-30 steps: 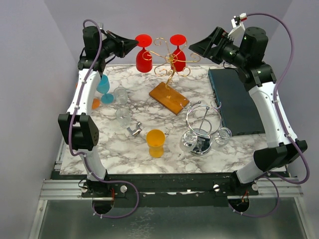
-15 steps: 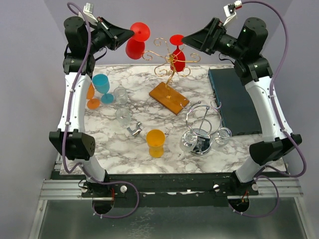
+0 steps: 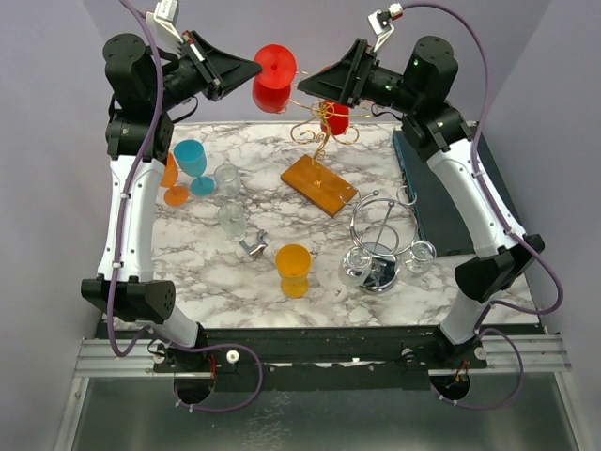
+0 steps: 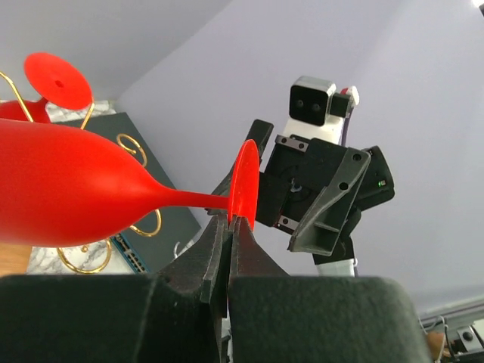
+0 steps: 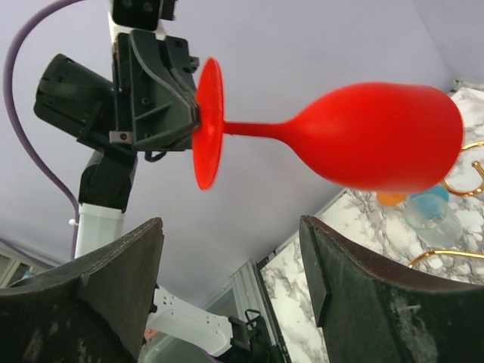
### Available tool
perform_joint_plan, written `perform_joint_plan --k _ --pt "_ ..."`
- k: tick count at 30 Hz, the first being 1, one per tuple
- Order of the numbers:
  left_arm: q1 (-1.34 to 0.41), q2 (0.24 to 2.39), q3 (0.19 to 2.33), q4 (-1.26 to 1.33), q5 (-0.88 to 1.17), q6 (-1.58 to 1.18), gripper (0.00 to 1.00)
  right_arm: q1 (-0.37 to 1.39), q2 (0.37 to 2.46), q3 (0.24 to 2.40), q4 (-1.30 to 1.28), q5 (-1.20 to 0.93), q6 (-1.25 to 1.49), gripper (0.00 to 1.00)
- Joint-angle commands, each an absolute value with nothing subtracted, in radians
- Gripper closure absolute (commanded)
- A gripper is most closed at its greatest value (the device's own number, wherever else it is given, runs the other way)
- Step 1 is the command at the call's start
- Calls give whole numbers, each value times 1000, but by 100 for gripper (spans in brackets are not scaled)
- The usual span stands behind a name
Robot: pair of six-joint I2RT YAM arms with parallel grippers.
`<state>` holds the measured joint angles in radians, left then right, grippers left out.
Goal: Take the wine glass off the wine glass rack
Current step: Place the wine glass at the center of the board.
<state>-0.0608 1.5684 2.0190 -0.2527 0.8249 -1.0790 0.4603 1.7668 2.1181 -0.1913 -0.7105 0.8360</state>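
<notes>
My left gripper (image 3: pixel 252 68) is shut on the rim of a red wine glass's foot (image 4: pixel 246 181), and the glass (image 3: pixel 273 80) hangs upside down in the air, clear of the rack to its left. In the left wrist view the bowl (image 4: pixel 68 189) stretches away to the left. The gold wire wine glass rack (image 3: pixel 319 127) stands on a wooden base (image 3: pixel 317 183), and a second red glass (image 3: pixel 335 117) hangs on it. My right gripper (image 3: pixel 315 86) is open, just right of the held glass and aimed at it. In its own view the glass (image 5: pixel 378 136) floats above the open right gripper (image 5: pixel 231 227).
A blue goblet (image 3: pixel 192 162), an orange goblet (image 3: pixel 174 188) and two clear glasses (image 3: pixel 227 178) stand at the left. An orange cup (image 3: pixel 293 268) sits front centre. A chrome wire rack (image 3: pixel 380 240) with small clear glasses is to the right, beside a dark flat box (image 3: pixel 451 193).
My left gripper has lifted the red glass higher, tilting it a little. My right arm has swung left towards it, its jaws narrowing a little.
</notes>
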Motion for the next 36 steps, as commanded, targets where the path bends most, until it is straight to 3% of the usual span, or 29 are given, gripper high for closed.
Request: perform_joint_plan --k 1,8,13,17,18,20,23,25,32,36 --pt "-116 1553 2006 -250 866 -1049 100 472 1748 2093 -95 -749 885 25" --pt "-183 1556 1999 -255 845 -1022 100 482 1740 2078 -80 -766 909 40" --pt "-201 1555 2002 -277 828 -996 100 483 1723 2065 -76 -765 917 67" --pt "-207 1558 2012 -299 818 -973 100 483 1731 2078 -71 -790 938 98" --pt "-207 1557 2016 -303 815 -969 100 482 1732 2082 -73 -793 941 99" --pt "-207 1555 2020 -312 805 -958 90 481 1731 2087 -65 -804 953 99" --pt "-204 1544 2025 -322 773 -933 58 469 1734 2105 -42 -822 994 99" --pt "-186 1539 2026 -323 756 -926 44 445 1729 2101 24 -850 1056 99" --pt "-90 1519 1973 -153 821 -982 25 333 1714 2043 328 -980 1351 100" --pt "-46 1521 1909 35 894 -1070 20 290 1713 2019 478 -1026 1503 100"
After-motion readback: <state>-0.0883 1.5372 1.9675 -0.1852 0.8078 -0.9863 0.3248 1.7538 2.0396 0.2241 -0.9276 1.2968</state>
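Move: The left hand already holds the red wine glass by the edge of its foot, bowl hanging; its middle is about 3 cm right, 2 ahead and 9 below, with the open right gripper some 12 cm to its right, level ahead and 2 lower. From the right hand, the glass's middle lies 9 cm left, 2 ahead, 7 below; the other red glass about 15 ahead, straight on, 21 below; the gold rack's middle roughly 10 ahead, 1 left, 25 below. The right fingers shut on the free edge of the foot, pinching it opposite the left hand, which first brings the glass about 5 cm right and a little back between them. Then the left fingers open and let go, and that hand backs off leftward; the right carries the glass some 5 cm right and 4 up, tilting its fingertips upward. ##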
